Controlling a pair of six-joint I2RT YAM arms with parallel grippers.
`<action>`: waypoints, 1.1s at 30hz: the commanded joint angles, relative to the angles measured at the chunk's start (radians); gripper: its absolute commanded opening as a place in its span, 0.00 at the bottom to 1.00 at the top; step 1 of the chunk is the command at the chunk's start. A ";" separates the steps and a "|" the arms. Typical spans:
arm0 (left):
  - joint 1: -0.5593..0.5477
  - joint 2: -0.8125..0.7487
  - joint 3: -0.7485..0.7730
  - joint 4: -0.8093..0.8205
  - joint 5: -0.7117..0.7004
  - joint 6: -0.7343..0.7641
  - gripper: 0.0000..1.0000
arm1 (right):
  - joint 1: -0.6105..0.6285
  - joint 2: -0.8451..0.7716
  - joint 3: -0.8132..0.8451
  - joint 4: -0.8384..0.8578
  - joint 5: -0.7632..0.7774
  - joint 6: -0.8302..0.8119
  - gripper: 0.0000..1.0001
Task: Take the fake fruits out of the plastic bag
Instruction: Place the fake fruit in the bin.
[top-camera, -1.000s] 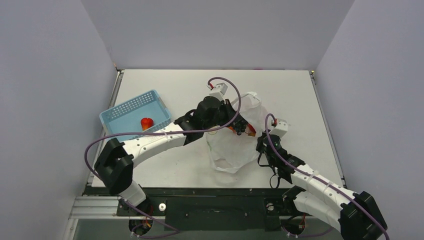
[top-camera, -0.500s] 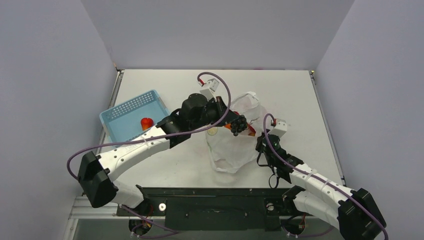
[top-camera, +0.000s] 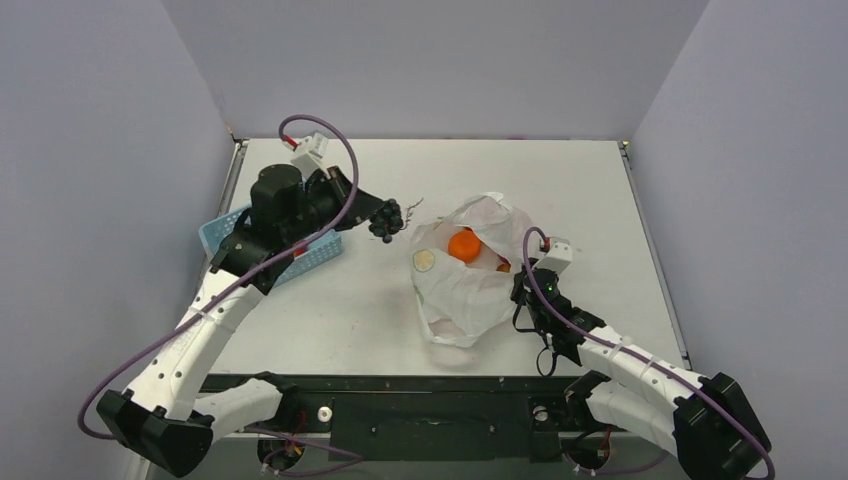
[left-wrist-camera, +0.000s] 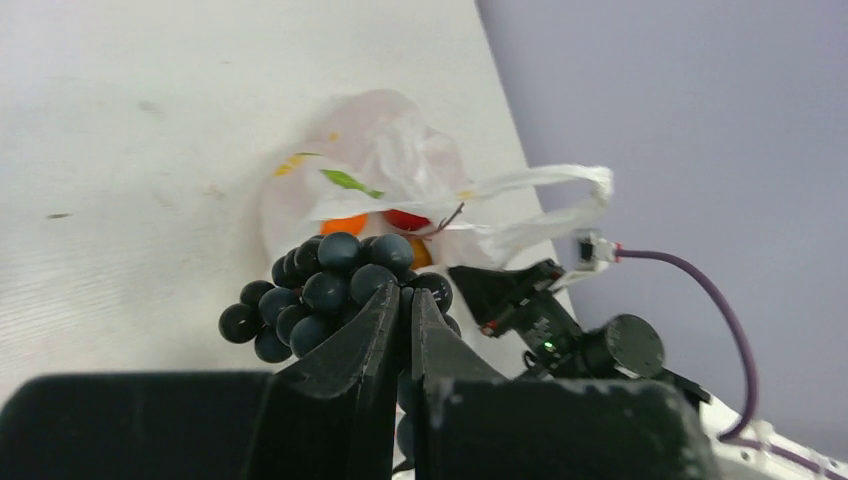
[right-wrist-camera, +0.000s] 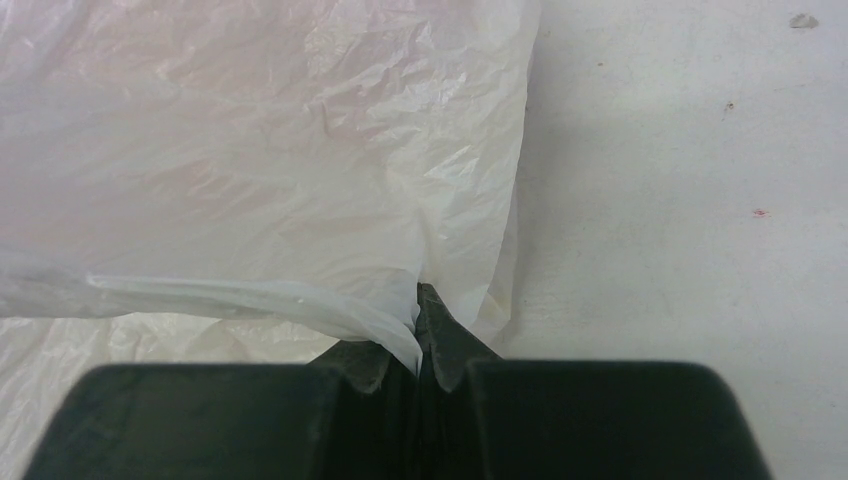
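Note:
My left gripper (top-camera: 375, 216) is shut on a dark grape bunch (top-camera: 387, 218), held above the table between the blue basket (top-camera: 229, 229) and the plastic bag (top-camera: 465, 290). In the left wrist view the grape bunch (left-wrist-camera: 320, 290) sits around the closed fingertips of the gripper (left-wrist-camera: 405, 300). The crinkled white bag lies open, with a round orange (top-camera: 463, 244) and red pieces (left-wrist-camera: 405, 219) showing in its mouth. My right gripper (top-camera: 522, 296) is shut on the bag's right edge, and the right wrist view shows a fold of the bag (right-wrist-camera: 300, 180) pinched in the gripper (right-wrist-camera: 420, 300).
The blue perforated basket stands at the left, partly hidden under my left arm. A yellowish round print or piece (top-camera: 425, 260) shows on the bag's left side. The table's side rails (top-camera: 655, 250) run along both edges.
My left arm has pulled out of the bag and swung left toward the basket with the grape bunch in its grip. The orange now shows in the bag. The right gripper has stayed put.

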 joint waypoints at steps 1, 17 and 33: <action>0.145 -0.007 0.039 -0.217 0.095 0.150 0.00 | -0.003 0.011 0.024 0.058 0.006 -0.015 0.00; 0.519 0.239 0.069 -0.086 -0.019 0.371 0.00 | -0.004 0.057 0.035 0.074 -0.045 -0.003 0.00; 0.574 0.673 0.318 -0.032 -0.034 0.414 0.00 | -0.005 0.121 0.046 0.092 -0.069 -0.005 0.00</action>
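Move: My left hand already holds the black grapes well above the table. The blue bin's middle lies about 34 cm to its left, 16 cm farther out and some 30 cm below. The red fruit in the bin is roughly 27 cm left and 14 cm ahead; the orange in the open bag is about 17 cm right and 10 cm ahead, both equally low. From my right hand the bin is some 64 cm left and 17 cm ahead. I swing my left hand with the grapes away from the bag, leftward at first and then mostly forward, sinking all the way: about 21 cm left, 19 cm out and 17 cm down, to above the bin's right side. The wrist turns counter-clockwise and tips the fingers steeper down, still shut on the grapes. My right hand keeps pinching the bag and lowers it about 2 cm. ##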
